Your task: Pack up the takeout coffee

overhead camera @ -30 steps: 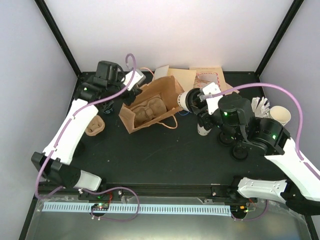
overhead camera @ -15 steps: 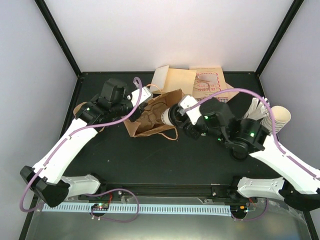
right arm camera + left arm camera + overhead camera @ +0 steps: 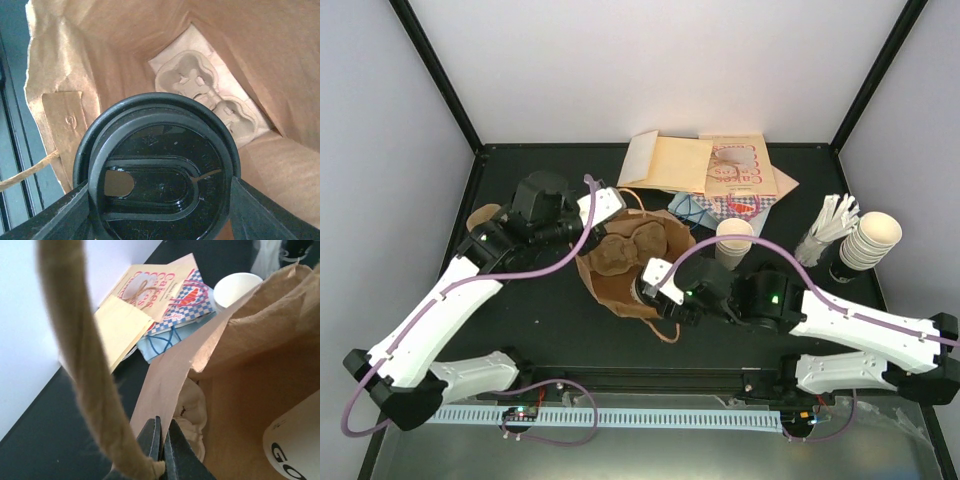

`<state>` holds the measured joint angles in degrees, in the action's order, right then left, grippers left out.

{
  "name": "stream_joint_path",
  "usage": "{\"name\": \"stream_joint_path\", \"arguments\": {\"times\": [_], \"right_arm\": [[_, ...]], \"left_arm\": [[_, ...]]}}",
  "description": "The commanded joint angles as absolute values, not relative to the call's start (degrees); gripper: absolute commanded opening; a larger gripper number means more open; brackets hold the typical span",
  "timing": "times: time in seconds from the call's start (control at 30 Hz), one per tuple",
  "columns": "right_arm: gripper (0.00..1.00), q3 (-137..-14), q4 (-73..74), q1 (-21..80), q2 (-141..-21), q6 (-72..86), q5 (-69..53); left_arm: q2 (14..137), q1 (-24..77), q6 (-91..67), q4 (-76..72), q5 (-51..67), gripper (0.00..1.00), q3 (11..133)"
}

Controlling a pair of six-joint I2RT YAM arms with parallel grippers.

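The takeout coffee [image 3: 160,175], a cream cup with a black lid, is held sideways by my right gripper [image 3: 160,205], one finger on each side of the lid. In the top view the coffee [image 3: 640,292] is at the near mouth of the brown paper bag [image 3: 665,240], with the right gripper [image 3: 655,292] behind it. Its white wall [image 3: 295,440] shows inside the bag in the left wrist view. A moulded cup carrier [image 3: 200,95] lies at the bag's bottom. My left gripper [image 3: 163,437] is shut on the bag's rim [image 3: 165,385], next to the rope handle [image 3: 85,355].
A lidless cream cup [image 3: 733,238] stands right of the bag. A stack of cups [image 3: 875,235] and white sticks [image 3: 830,220] are at the far right. Flat paper bags and printed sheets [image 3: 705,165] lie at the back. A brown pulp piece [image 3: 480,215] lies far left.
My right arm has swung left and down, carrying the coffee from the bag's right rim to its near side. The left gripper has pulled the bag's rim so the bag now gapes wide.
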<state>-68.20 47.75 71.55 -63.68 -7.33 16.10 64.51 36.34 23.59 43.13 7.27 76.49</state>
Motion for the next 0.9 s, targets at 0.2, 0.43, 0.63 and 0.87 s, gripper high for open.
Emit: {"name": "stream_joint_path", "arguments": {"times": [0.2,0.43,0.63,0.87], "right_arm": [[0.55,-59.5,35.8,75.6,-58.1,-22.9,21.0],[0.54,-56.2,26.8,76.0,-58.0,-32.8,21.2],[0.55,-51.4,23.4,79.6,-58.8,-39.8,19.9],[0.56,-45.6,19.4,83.3,-60.2,-41.9,21.4]], "left_arm": [[56.8,43.2,24.8,43.0,8.6,0.02,70.8],[53.6,46.9,21.8,42.0,8.0,0.02,66.6],[51.7,48.7,19.3,40.5,5.4,0.02,65.2],[51.1,49.3,19.4,39.7,2.3,0.02,67.5]]}}
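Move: The right hand grips the lidded coffee cup at the bag's mouth; the cup tray in the bag's bottom lies some 13 cm ahead of this hand, 4 cm left and 15 cm below. The pinched bag rim is about 10 cm ahead and 9 cm left, 7 cm higher; the paper cups stand 14 cm ahead, 19 cm right, 14 cm below. From the left hand, which pinches that rim, the coffee cup is about 8 cm back, 8 cm right and 9 cm below. The left hand keeps its pinch on the bag rim and draws it back towards the robot about 8 cm, sinking some 2 cm and turning roughly 10 degrees clockwise before it stops, bringing the mouth to the coffee cup. Meanwhile the right hand, its grip on the cup unchanged, eases back and down, pauses with a small lift while its wrist rolls some 35 degrees (counter-clockwise looking along the fingers), then pushes on down, back and left into the bag, ending about 6 cm lower, 4 cm back and 3 cm left. ##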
